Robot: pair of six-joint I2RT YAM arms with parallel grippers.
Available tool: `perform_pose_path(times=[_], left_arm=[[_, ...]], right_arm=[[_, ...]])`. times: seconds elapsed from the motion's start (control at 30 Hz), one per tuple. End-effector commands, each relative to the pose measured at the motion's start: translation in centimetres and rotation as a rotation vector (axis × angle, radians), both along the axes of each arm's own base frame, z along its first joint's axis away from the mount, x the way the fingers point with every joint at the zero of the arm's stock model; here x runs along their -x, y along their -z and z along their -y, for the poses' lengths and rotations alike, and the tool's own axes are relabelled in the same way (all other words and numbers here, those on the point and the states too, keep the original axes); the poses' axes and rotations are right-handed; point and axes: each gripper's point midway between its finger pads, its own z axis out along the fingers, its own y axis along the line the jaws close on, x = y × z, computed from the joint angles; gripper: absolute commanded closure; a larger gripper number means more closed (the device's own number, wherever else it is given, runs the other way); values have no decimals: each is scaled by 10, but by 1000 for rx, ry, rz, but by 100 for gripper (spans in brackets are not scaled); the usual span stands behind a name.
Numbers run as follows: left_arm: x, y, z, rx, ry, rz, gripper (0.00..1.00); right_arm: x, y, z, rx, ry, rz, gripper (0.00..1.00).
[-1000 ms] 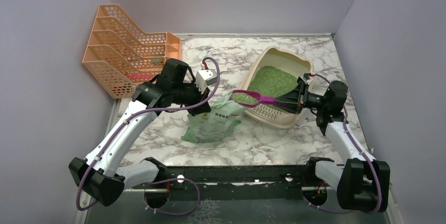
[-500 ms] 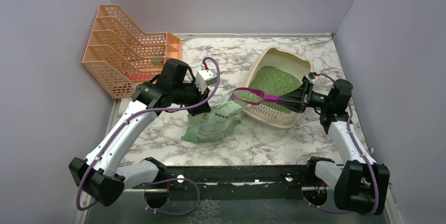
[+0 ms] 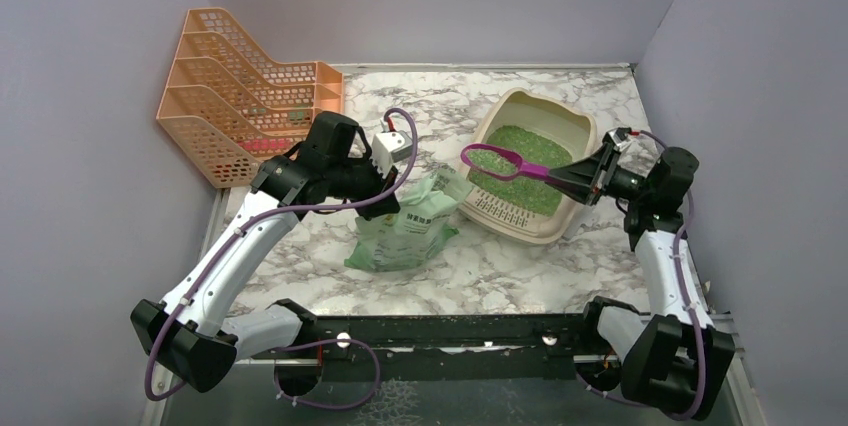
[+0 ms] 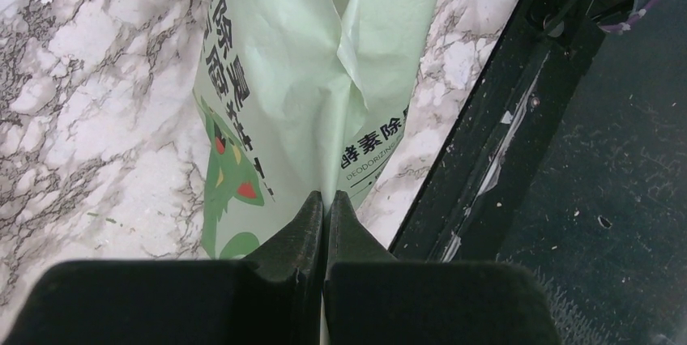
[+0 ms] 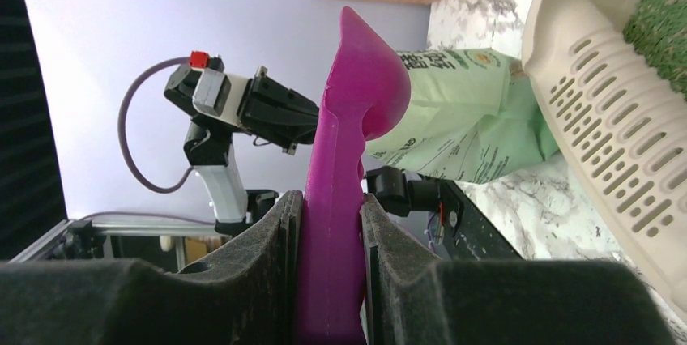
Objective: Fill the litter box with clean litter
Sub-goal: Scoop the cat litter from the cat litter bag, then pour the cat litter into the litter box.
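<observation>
The beige litter box [image 3: 541, 99] lies at the back right with clean litter [image 3: 530, 142] spread over its floor; its slotted lip [image 5: 603, 130] and some green granules [image 5: 660, 13] show in the right wrist view. My right gripper [image 3: 592, 178] [image 5: 332, 199] is shut on the handle of a magenta scoop [image 3: 492, 159] [image 5: 356, 78]. The scoop's bowl hangs over the box's near-left part with green showing in it. The green litter bag [image 3: 405, 231] [image 4: 283, 78] stands left of the box. My left gripper [image 3: 392, 194] [image 4: 325, 198] is shut on its top edge.
An orange mesh file rack [image 3: 240, 91] stands at the back left against the wall. Purple walls close in three sides. A black strip [image 3: 450, 331] runs along the table's near edge, between the arm bases.
My right gripper has swung the scoop up and to the right, from the box's left lip, beside the bag, to further over the litter. The left arm and the bag have stayed still.
</observation>
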Motion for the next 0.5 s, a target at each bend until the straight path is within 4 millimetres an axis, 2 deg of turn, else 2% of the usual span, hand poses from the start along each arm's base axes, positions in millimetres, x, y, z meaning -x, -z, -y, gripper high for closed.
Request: perform_pose_path(times=[0.0,0.07,0.17,0.33,0.47], left_arm=[[-4,-8,-5,-16,-46,23,95],[-6,-11,-6,-14,-56,37,90],[-9,-16,-7,-9,-72,62,75],[-14,-27,-10,7,-106,115,50],[-18,-35,-12,27,-132,161,43]], right_arm=[[-1,-18,13,25,34,76,99],[-5,-18,22,29,76,79,99],[-12,-13,36,28,156,61,99],[-22,8,53,29,297,-11,99],[-29,22,63,125,412,-34,99]])
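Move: The right hand, holding the purple scoop out to its forward left, has the litter box's middle about 14 cm ahead, 2 cm left and 22 cm below; the litter bag stands some 26 cm to this hand's left, about 2 cm back and 14 cm lower. The left hand still has the bag's edge pinched, the bag's middle lying roughly 3 cm ahead, 3 cm right and 12 cm below, with the litter box about 19 cm ahead, 27 cm right and 19 cm below. The left hand opens its fingers to about half and lets go of the bag's edge, easing only a centimetre or so left, forward and up, with the upright fold now running loose between the parted fingertips. Meanwhile the right hand keeps its grip on the scoop and draws it away from the bag, going about 5 cm right and 2 cm forward at nearly the same height while turning some 15 degrees clockwise, so the blade swings in over the litter box. ##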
